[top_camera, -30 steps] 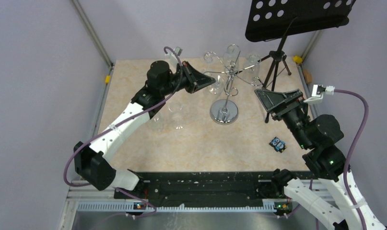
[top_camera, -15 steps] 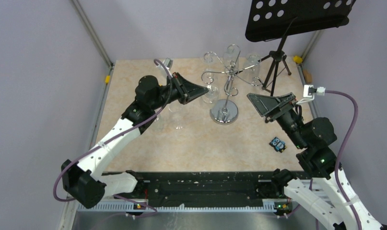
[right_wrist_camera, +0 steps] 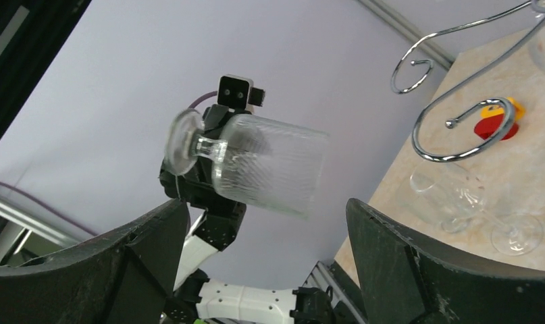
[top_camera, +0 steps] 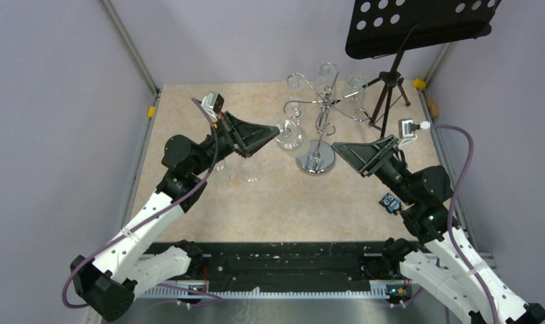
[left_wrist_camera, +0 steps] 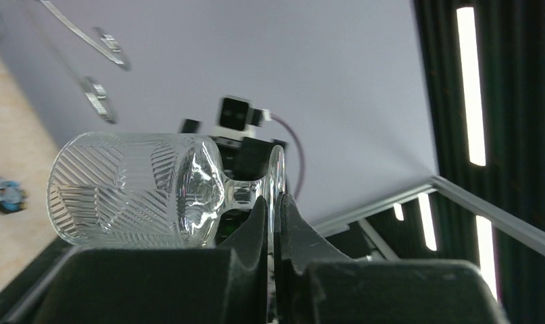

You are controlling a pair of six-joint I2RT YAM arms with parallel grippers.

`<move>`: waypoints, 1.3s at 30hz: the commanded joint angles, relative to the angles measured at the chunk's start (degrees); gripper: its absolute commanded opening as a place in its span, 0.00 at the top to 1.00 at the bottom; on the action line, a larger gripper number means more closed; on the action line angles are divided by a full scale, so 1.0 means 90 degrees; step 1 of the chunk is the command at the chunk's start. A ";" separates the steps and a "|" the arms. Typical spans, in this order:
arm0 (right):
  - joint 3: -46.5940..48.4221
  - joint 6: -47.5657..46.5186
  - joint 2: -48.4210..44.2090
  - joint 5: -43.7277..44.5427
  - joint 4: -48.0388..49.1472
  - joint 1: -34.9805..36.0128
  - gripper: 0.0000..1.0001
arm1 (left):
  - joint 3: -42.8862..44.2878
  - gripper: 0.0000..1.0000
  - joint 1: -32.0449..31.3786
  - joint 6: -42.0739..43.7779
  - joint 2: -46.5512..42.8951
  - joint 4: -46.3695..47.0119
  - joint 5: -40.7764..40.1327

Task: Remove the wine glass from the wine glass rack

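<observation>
My left gripper (top_camera: 276, 129) is shut on the disc foot of a ribbed clear wine glass (top_camera: 290, 138), held on its side in the air just left of the rack's round base. The foot (left_wrist_camera: 276, 179) stands pinched between the black fingers (left_wrist_camera: 256, 223), and the bowl (left_wrist_camera: 131, 189) sticks out to the right. The chrome wine glass rack (top_camera: 324, 102) stands behind, its curled arms (right_wrist_camera: 452, 118) apart from the held glass (right_wrist_camera: 269, 172). Facing the bowl, my right gripper (top_camera: 338, 148) is open, and nothing lies between its jaws (right_wrist_camera: 266, 206).
More glasses hang on the rack's far arms (top_camera: 325, 73) (top_camera: 355, 86). Two glasses stand on the table at left (top_camera: 250, 166) (top_camera: 220, 173). A black music stand (top_camera: 418, 27) rises at the back right. A small blue-black object (top_camera: 391, 203) lies near the right arm.
The left arm has drawn the glass away from the rack's arm, toward the front and higher. The right gripper has swung left toward the glass and opened wider.
</observation>
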 commanded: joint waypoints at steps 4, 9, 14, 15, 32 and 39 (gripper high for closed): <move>0.0249 0.0035 0.0365 -0.0237 0.1523 0.0542 0.12 | 0.0519 1.00 -0.0307 -0.1470 0.0141 0.2514 0.0289; 0.0670 -0.0534 0.1009 -0.0447 0.2415 0.1255 0.13 | 0.0806 1.00 -0.0584 -0.1544 0.0304 0.2875 0.0201; 0.0863 -0.0729 0.1396 -0.0759 0.3750 0.1779 0.18 | 0.0782 1.00 -0.0719 -0.1608 0.0254 0.3089 -0.0003; 0.0868 -0.0743 0.1438 -0.0791 0.3897 0.1825 0.20 | 0.0772 1.00 -0.0744 -0.1643 0.0231 0.3116 -0.0057; 0.1031 -0.0795 0.1920 -0.1038 0.5323 0.1941 0.75 | 0.0179 1.00 -0.0978 -0.1901 -0.0039 0.3513 -0.1128; 0.1276 -0.0977 0.2086 -0.1071 0.5380 0.1963 0.83 | 0.0048 1.00 -0.0979 -0.1371 -0.0314 0.2775 -0.1282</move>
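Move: Some 9 cm to the right hand's left, about level ahead and 1 cm higher, is the wine glass that the left hand already pinches by its foot. The rack's front hook stands about 6 cm ahead of the right hand and 5 cm below, and the rack hub 12 cm straight ahead, 4 cm lower. From the left hand the glass's middle lies roughly 2 cm back, 4 cm right and 5 cm below. Keeping its pinch on the foot, the left hand lifts the glass about 10 cm and draws it 7 cm back and a little left, rolling it some 25 degrees so the bowl swings to the right. The right hand rises about 11 cm, back and left to the rim, its fingertips tipping up some 35 degrees, and closes from wide open to nearly shut, pinching the rim's wall. ##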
